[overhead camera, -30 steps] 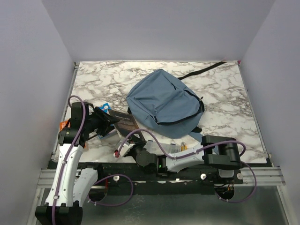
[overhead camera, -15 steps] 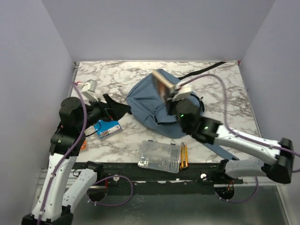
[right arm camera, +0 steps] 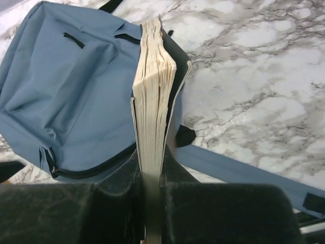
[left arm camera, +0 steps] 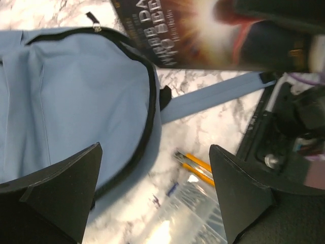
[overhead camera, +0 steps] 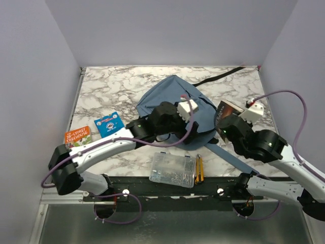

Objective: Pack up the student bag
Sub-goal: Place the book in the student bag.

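Note:
The student bag (overhead camera: 172,104) is a blue-grey backpack lying flat mid-table, its black zip line (left arm camera: 147,86) running along its near edge. My left gripper (overhead camera: 165,124) hangs over that near edge, open with nothing between its fingers (left arm camera: 61,193). Just right of the bag, my right gripper (overhead camera: 223,122) is shut on a thick dark-covered book (overhead camera: 226,109), held spine-down with the page edges (right arm camera: 152,96) facing up. That book (left arm camera: 203,35) also shows beyond my left gripper (left arm camera: 155,147). In the right wrist view the bag (right arm camera: 66,86) lies under and left of the right gripper (right arm camera: 152,162).
A clear plastic box (overhead camera: 172,170) and orange-handled pliers (overhead camera: 198,170) lie at the table's near edge. An orange book (overhead camera: 77,136) and a blue booklet (overhead camera: 109,123) sit at the left. A blue-grey strap (right arm camera: 238,170) trails right of the bag, a black strap (overhead camera: 218,77) behind it.
My left arm has swung from the left side over the bag and its gripper has opened. My right arm has carried the book from above the bag to its right side.

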Available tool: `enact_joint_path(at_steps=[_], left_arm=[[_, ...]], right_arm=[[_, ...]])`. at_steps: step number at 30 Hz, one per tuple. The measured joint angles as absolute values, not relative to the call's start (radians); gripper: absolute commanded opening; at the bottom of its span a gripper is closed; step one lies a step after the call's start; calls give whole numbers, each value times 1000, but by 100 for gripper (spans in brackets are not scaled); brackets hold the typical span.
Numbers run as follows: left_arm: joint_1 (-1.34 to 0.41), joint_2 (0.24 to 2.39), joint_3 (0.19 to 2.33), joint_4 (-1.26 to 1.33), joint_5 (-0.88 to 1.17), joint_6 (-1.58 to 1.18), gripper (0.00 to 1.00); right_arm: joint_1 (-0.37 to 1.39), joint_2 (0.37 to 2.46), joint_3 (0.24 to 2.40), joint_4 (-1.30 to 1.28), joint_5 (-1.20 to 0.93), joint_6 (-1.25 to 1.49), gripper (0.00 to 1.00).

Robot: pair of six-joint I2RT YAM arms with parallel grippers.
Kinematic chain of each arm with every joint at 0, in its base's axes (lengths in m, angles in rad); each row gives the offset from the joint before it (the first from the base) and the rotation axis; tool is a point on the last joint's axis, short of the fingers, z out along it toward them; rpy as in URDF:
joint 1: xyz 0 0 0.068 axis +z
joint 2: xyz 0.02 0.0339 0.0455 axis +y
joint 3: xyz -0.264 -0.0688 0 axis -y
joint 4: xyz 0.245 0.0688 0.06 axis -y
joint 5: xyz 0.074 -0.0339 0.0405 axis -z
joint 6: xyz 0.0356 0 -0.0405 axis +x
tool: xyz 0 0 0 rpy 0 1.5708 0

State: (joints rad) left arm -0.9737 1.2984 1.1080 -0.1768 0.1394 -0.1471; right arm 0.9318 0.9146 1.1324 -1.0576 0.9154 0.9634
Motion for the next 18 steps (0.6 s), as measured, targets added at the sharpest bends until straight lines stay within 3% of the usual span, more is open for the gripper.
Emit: enact_joint_path(at_steps=[7,18], left_arm=[[-1050,1592,1279,-123,56,29,90],[-1058,1757,1367,-155,36,109,90]], right_arm=[[927,793,1182,-1261,985,1061,1],[927,843,1210,-1272,986,1000,1]])
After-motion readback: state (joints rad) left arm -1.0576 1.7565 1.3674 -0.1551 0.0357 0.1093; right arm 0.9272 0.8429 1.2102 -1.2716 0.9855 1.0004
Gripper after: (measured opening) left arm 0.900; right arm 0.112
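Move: The blue bag's open mouth has its right-hand corner about 14 cm to the right of the left hand, 8 cm ahead and 14 cm below. From the right hand, which holds the book, that corner is roughly 9 cm ahead, 4 cm left and 15 cm below. The yellow knife lies about 8 cm right and 10 cm back of the left hand, the clear parts box 4 cm left and 11 cm back, both some 18 cm down. The bag's open mouth is what the left hand closes in on: fingers still wide open, it goes about 8 cm right, as much down and 4 cm forward towards the right-hand corner, its fingertips tipping further down. The book, still pinched in the right hand, is drawn some 5 cm right, away from the bag, a little back and up, then eases back left by barely a centimetre. ##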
